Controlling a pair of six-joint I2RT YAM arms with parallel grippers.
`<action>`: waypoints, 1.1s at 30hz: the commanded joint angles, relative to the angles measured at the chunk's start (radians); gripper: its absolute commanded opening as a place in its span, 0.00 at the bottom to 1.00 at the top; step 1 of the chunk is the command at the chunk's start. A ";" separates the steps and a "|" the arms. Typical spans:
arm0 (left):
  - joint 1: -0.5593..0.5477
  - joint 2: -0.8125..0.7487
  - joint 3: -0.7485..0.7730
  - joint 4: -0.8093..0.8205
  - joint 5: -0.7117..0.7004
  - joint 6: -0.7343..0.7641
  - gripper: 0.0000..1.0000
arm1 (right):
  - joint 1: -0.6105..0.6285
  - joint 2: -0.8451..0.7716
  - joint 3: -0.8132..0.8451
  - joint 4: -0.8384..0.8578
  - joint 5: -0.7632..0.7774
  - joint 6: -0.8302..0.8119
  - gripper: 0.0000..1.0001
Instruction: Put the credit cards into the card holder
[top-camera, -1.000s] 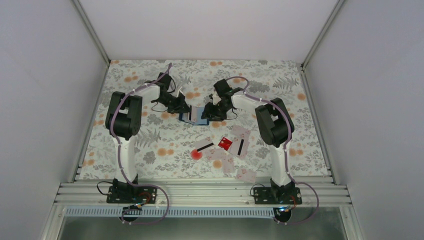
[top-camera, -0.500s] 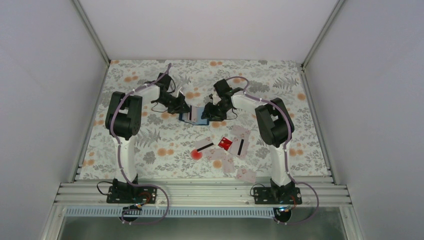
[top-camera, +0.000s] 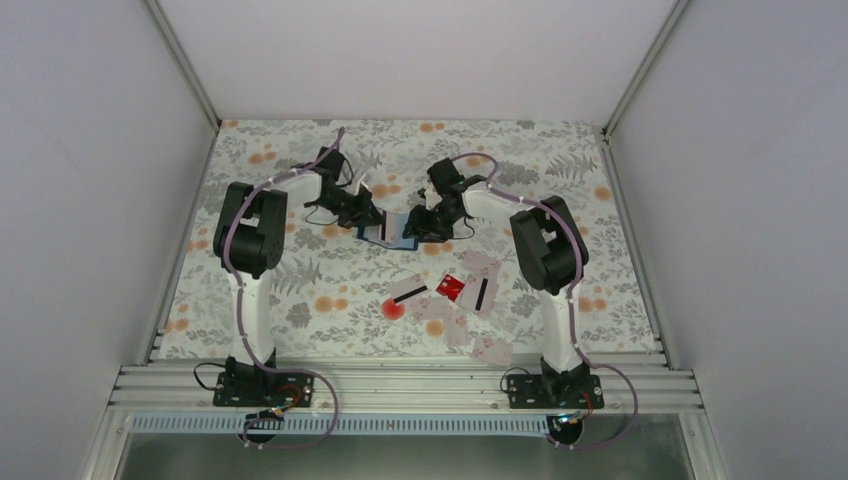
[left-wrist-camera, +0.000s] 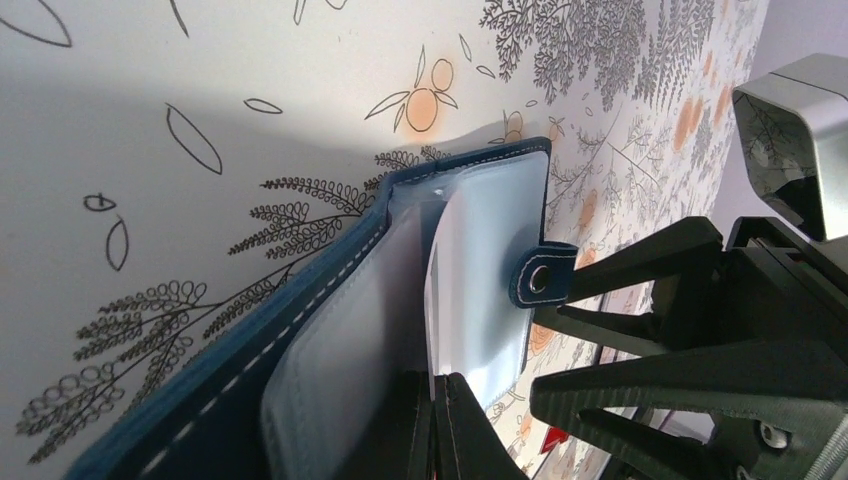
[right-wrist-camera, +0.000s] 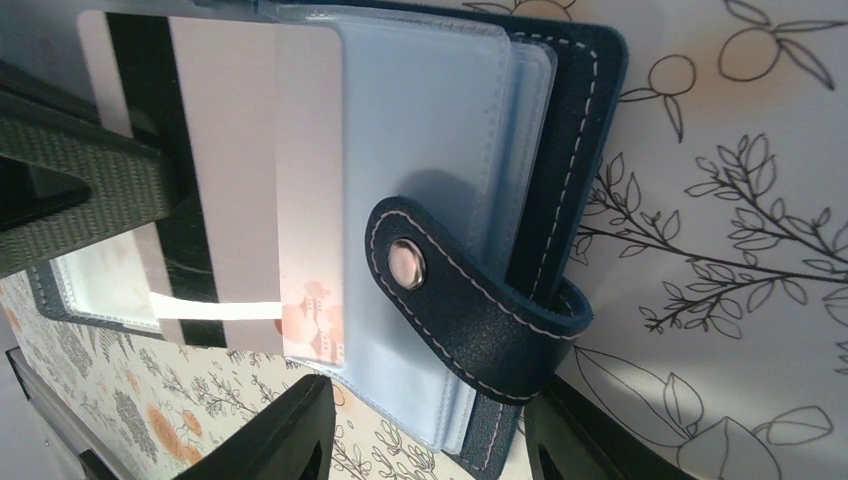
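Note:
The navy card holder (top-camera: 392, 231) lies open at mid-table between both arms. My left gripper (left-wrist-camera: 437, 400) is shut on the edge of a whitish credit card (left-wrist-camera: 447, 290). That card stands partly inside a clear pocket (right-wrist-camera: 420, 130), and its black stripe (right-wrist-camera: 150, 120) still shows outside. My right gripper (right-wrist-camera: 430, 445) is open; its fingers (right-wrist-camera: 290, 430) straddle the holder's near edge beside the snap tab (right-wrist-camera: 450, 300). Several more credit cards (top-camera: 484, 292), one of them red (top-camera: 451, 286), lie loose nearer the bases.
The floral tablecloth (top-camera: 560, 200) covers the table, with white walls on three sides. The loose cards spread from the middle to the near right (top-camera: 492, 349). Both grippers (top-camera: 368, 214) (top-camera: 418, 228) crowd the holder, fingers close together.
My left gripper has edged a little to the right toward the holder, taking the card with it. The right arm and the loose cards have stayed put.

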 joint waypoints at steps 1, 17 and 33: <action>-0.020 0.056 -0.017 0.037 0.019 -0.011 0.02 | 0.024 0.040 -0.003 0.004 -0.002 -0.011 0.49; -0.044 0.109 0.012 0.007 0.014 0.034 0.03 | 0.024 0.051 0.016 -0.003 0.001 -0.020 0.49; -0.087 0.110 0.060 -0.005 -0.019 -0.012 0.23 | 0.023 0.045 0.012 -0.003 0.003 -0.035 0.49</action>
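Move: The left gripper pinches the edge of a card already partly in the pocket on the holder's right-hand page; the pocket's middle lies about 4 cm to its right, 1 cm back and 2 cm below. The strap is roughly 7 cm right and 2 cm back of the left gripper, the loose red card some 15 cm right and 14 cm back. From the right gripper, the pocket's middle is about 3 cm ahead, 2 cm left and 2 cm below. Push the card deeper with the left gripper, to the right and down by about 1.5 cm each way, towards the strap side of the pocket. Pause there, then open the fingers about a fifth of the way to free the card's edge while edging another centimetre to the right. Keep the right gripper still and half open around the holder's near right corner. ##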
